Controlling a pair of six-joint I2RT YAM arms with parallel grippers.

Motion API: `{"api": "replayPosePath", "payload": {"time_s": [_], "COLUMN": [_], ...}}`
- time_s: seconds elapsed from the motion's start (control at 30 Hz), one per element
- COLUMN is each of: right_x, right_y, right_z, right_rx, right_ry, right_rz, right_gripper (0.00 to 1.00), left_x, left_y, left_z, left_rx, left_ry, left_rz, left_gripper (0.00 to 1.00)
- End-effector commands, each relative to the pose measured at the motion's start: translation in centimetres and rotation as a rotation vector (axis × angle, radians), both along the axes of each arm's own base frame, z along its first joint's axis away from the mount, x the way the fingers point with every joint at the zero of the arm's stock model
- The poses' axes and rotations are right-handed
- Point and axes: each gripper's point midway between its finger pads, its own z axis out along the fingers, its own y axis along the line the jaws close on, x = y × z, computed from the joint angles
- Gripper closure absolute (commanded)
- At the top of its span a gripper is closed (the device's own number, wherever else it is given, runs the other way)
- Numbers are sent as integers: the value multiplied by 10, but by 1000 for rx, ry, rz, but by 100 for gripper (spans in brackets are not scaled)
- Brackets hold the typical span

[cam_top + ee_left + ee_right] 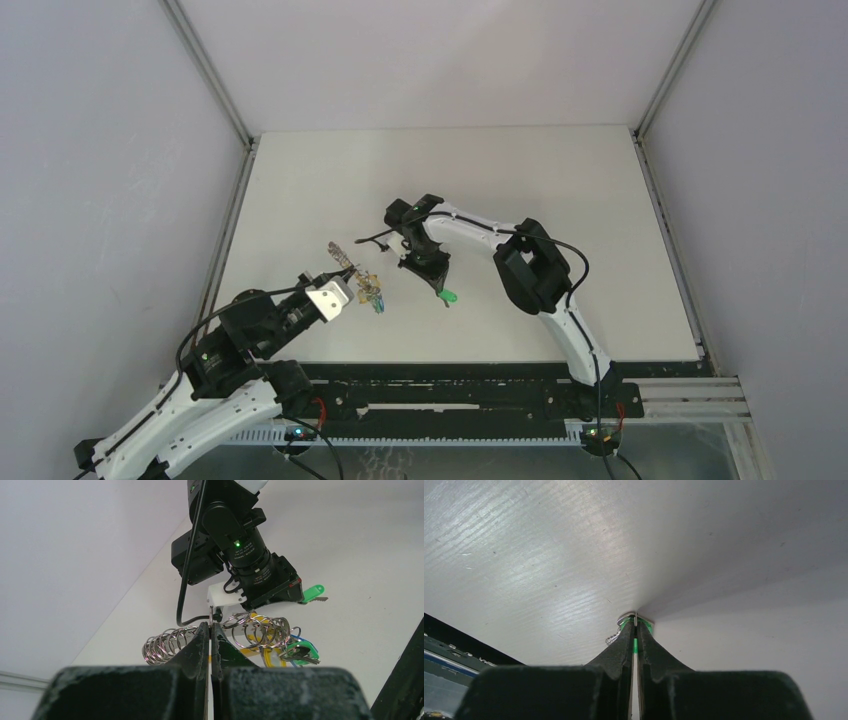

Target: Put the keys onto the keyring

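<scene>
My left gripper (350, 278) (210, 626) is shut on one thin loop of the keyring (345, 262) (260, 632), a silvery string of wire rings held high above the table. A yellow band (267, 656) hangs from the keyring. Green and blue keys (376, 298) (301, 652) dangle at its right end. To the right, my right gripper (438, 285) (635, 625) points down at the table, shut on a separate green key (449, 297) (314, 591) (647, 625). Its green head shows between and beside the fingertips, and its blade shows beside the head.
White enclosure walls close in the white table (560, 180) on the left, back and right. A black rail (480, 385) runs along the near edge. A black cable (184, 595) loops from the right wrist close to the keyring. The separate green key's toothed blade shows beside the right fingers.
</scene>
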Motion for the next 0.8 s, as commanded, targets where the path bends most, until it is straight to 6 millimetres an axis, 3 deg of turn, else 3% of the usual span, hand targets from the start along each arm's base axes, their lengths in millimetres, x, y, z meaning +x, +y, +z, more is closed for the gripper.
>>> {"api": "replayPosePath", "payload": {"time_s": [0.0, 0.33, 0.77], "right_x": [9, 4, -6], "right_y": [12, 14, 15], "right_z": [28, 87, 198], "right_rx": [87, 374, 861], "right_ry": [-88, -283, -556], "right_rz": [27, 99, 182], "right_gripper": [100, 100, 100], "left_x": [2, -6, -22], "left_y": [-4, -10, -33], "left_z": [16, 22, 66], "left_rx": [-62, -76, -118], "left_ry": [-32, -45, -59], "left_rz": [-7, -68, -216], "left_gripper": [100, 100, 100]}}
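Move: From the right hand, whose closed fingers already pinch the green key at the table, the keyring in the left fingers lies about 14 cm to the left, 8 cm back and 25 cm up. The hanging keys dangle some 4 cm right of the left fingertips, 3 cm back and 3 cm below them. From the left hand, the green key is about 14 cm right, 8 cm ahead and 25 cm below. The right hand keeps its pinch on the green key and, from a near standstill, lifts it off the table almost straight up by about 14 cm towards the keyring's height, the downward-pointing fingers swinging out some 40 degrees to the left and forward. Meanwhile the left hand keeps hold of the keyring and carries it about 2.5 cm right and slightly back, turning a little clockwise. ##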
